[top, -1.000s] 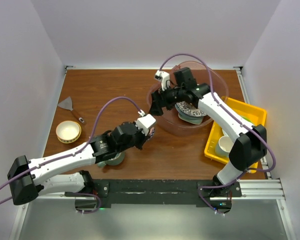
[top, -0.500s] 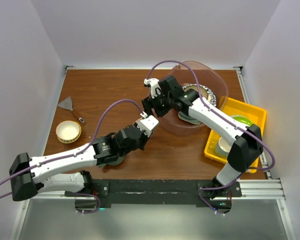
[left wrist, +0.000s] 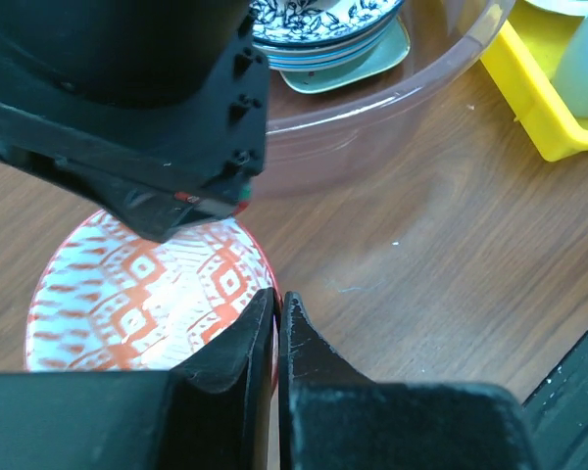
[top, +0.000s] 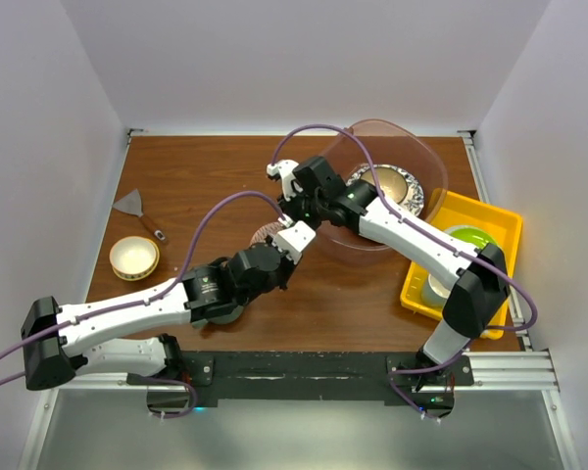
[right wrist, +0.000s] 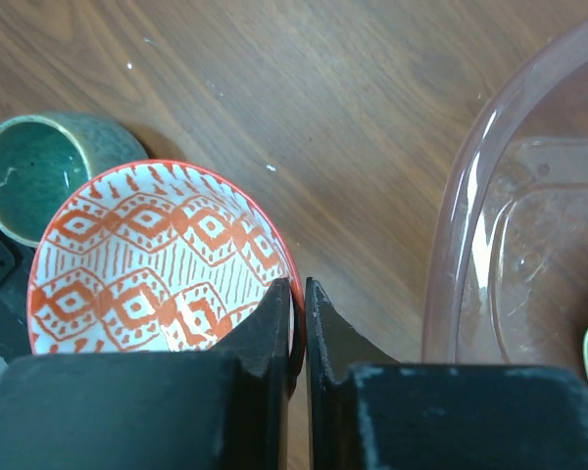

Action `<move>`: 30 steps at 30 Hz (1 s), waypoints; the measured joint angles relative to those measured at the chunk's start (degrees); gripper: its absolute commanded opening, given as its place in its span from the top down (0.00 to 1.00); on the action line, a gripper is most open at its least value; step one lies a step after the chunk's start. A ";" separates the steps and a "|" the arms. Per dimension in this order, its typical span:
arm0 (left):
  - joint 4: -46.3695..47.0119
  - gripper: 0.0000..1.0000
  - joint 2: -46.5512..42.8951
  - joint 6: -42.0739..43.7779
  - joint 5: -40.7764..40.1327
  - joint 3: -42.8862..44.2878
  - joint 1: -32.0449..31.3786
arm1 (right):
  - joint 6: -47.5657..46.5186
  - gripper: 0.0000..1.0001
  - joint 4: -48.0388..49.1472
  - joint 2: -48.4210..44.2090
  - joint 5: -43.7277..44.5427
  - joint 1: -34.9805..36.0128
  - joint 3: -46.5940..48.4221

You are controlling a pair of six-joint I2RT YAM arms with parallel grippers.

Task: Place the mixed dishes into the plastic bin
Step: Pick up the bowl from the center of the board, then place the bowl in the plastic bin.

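A red-and-white patterned bowl (top: 266,233) sits between both grippers, just left of the plastic bin (top: 412,157). My left gripper (left wrist: 277,304) is shut on the bowl's (left wrist: 147,294) right rim. My right gripper (right wrist: 299,294) is shut on the same bowl's (right wrist: 147,255) rim from the other side. In the top view the left gripper (top: 282,235) and right gripper (top: 290,211) meet over the bowl. The bin (left wrist: 372,127) holds blue-patterned plates (left wrist: 314,20) on a mint dish (left wrist: 372,64). A grey-teal mug (right wrist: 39,176) stands beside the bowl, under the left arm.
A yellow tray (top: 490,220) at the right holds a lime-green plate (top: 470,238) and a white mug (top: 433,289). A cream bowl (top: 134,258) and a scraper (top: 137,209) lie at the far left. The bin's wall (right wrist: 470,215) is close to the right of the bowl.
The right gripper came from above the bin's left edge, moved left to the bowl and shut on its rim. The left arm held the bowl nearly in place.
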 measured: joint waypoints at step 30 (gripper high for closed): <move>-0.66 0.00 -21.35 4.28 2.01 -2.67 11.80 | -13.07 1.00 0.31 -17.53 -28.55 -34.77 -6.19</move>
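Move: Both hands are pinching the rim of the red-patterned bowl, whose middle lies about 6 cm to the left and 3 cm back from the right hand. From that hand, the cream bowl stacked in the plastic bin is roughly 20 cm right, 9 cm forward and 9 cm lower; the teal mug is some 20 cm left and 19 cm back. From the left hand, the red-patterned bowl is about 5 cm left and 4 cm forward, and the cream bowl 20 cm right and 15 cm forward. Rightward, rising and slightly forward, the right hand carries the red-patterned bowl by its rim about 17 cm towards the cream bowl in the bin, rolling some 15 degrees and keeping its pinch. The left hand's fingers open wide and let go of the rim; that hand lifts about 9 cm, then swings left and a little forward, away from the red-patterned bowl. ##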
